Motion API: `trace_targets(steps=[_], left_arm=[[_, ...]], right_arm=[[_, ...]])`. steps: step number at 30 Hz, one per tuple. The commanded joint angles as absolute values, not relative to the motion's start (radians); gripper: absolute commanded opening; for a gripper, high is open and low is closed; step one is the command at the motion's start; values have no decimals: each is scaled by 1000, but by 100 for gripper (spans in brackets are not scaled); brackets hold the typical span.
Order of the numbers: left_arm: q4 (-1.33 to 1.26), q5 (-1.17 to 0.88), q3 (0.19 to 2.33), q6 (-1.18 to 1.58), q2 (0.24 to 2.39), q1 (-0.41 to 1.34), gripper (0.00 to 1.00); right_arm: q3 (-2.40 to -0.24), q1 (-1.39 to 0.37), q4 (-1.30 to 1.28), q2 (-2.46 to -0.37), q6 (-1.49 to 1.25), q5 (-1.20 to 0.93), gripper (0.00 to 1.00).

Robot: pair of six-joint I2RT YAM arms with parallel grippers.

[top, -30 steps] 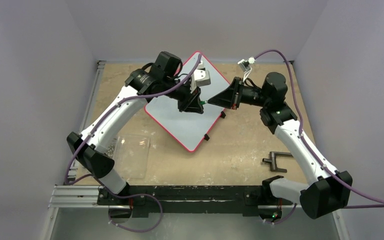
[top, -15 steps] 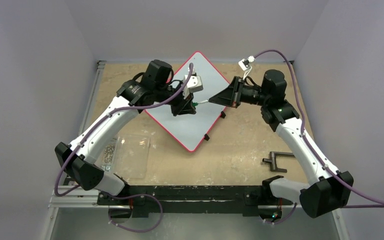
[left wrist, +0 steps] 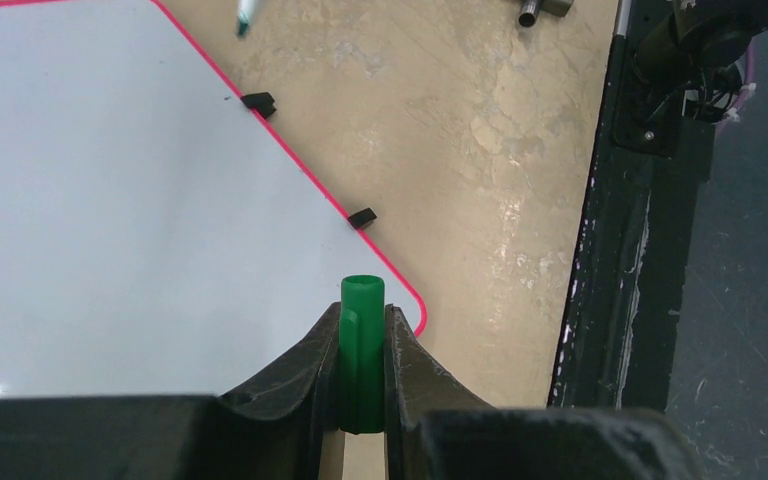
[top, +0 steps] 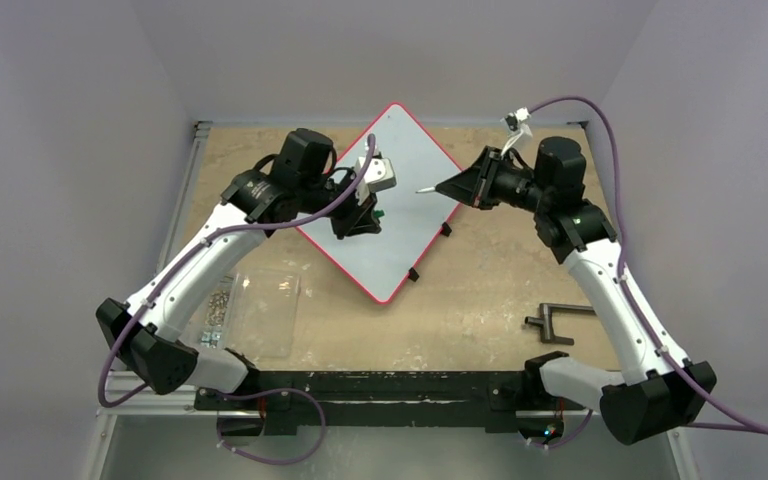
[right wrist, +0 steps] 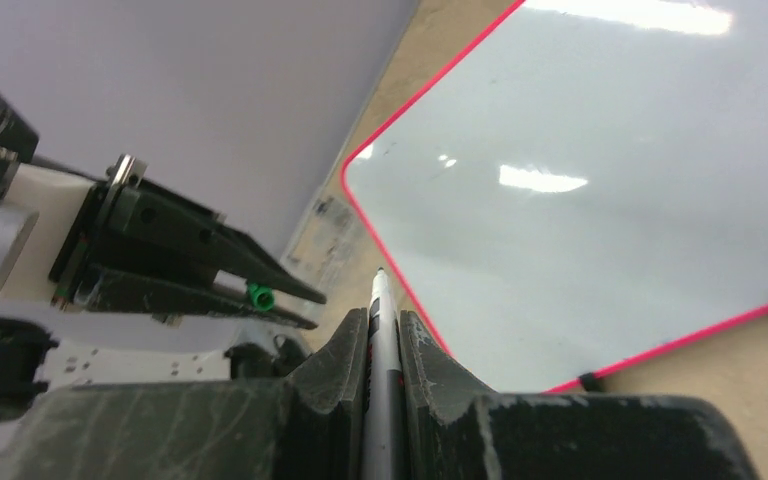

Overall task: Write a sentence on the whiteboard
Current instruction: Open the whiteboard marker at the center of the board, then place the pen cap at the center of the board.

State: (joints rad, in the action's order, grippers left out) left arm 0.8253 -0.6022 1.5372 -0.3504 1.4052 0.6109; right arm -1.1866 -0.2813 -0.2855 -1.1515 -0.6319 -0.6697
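The whiteboard lies as a red-rimmed diamond at the table's far middle, and also shows in the wrist views. No sentence shows on the part of it that I can see. My left gripper hovers over the board's left half, shut on a green marker cap. To the right, apart from it, my right gripper is shut on a white-and-black marker. The marker's bare tip points left above the board.
Two black clips sit at the board's lower right rim. A clear plastic sheet with small screws beside it lies at the near left. A dark metal tool lies at the near right. A black rail runs along the near edge.
The grippers were together over the board and have drawn apart. The left pulled back left with the green cap; the right drew back right with the marker, its tip now bare.
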Motion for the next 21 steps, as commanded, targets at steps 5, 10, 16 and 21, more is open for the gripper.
trace_targets(steps=[5, 10, 16, 21], left_arm=[[754, -514, 1462, -241, 1416, 749, 0], [588, -503, 1411, -95, 1528, 839, 0], [383, -442, 1418, 57, 1743, 960, 0], [267, -381, 1465, 138, 1920, 1002, 0]], right_arm=[[-1253, -272, -349, -1066, -547, -171, 0], [-1308, -266, -337, -1061, -529, 2, 0], [-1366, -267, -335, -1038, -518, 125, 0], [-1370, -267, -335, -1017, -510, 155, 0]])
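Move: The left hand, gripping the green cap, goes for bare table about 19 cm to its right, 6 cm back and 29 cm below; the near clip lies some 8 cm right and 3 cm ahead, the board's near corner roughly 3 cm back and 1 cm right, both down at table height. From the right hand, holding the open marker, the whiteboard's middle is about 16 cm ahead, 11 cm left and 34 cm below, the far clip 9 cm ahead and 3 cm right, the green cap 4 cm back, 12 cm left, 5 cm below. The left hand keeps its pinch on the green cap and first eases back and down, then sweeps right and ever faster down past the board's near corner towards the bare table, dropping about 17 cm in all and rolling some 20 degrees. The right hand, still gripping the uncapped marker, draws away from the cap to the right, going forward and then up as well, and swings clockwise so the tip turns from leftward to mostly forward. ##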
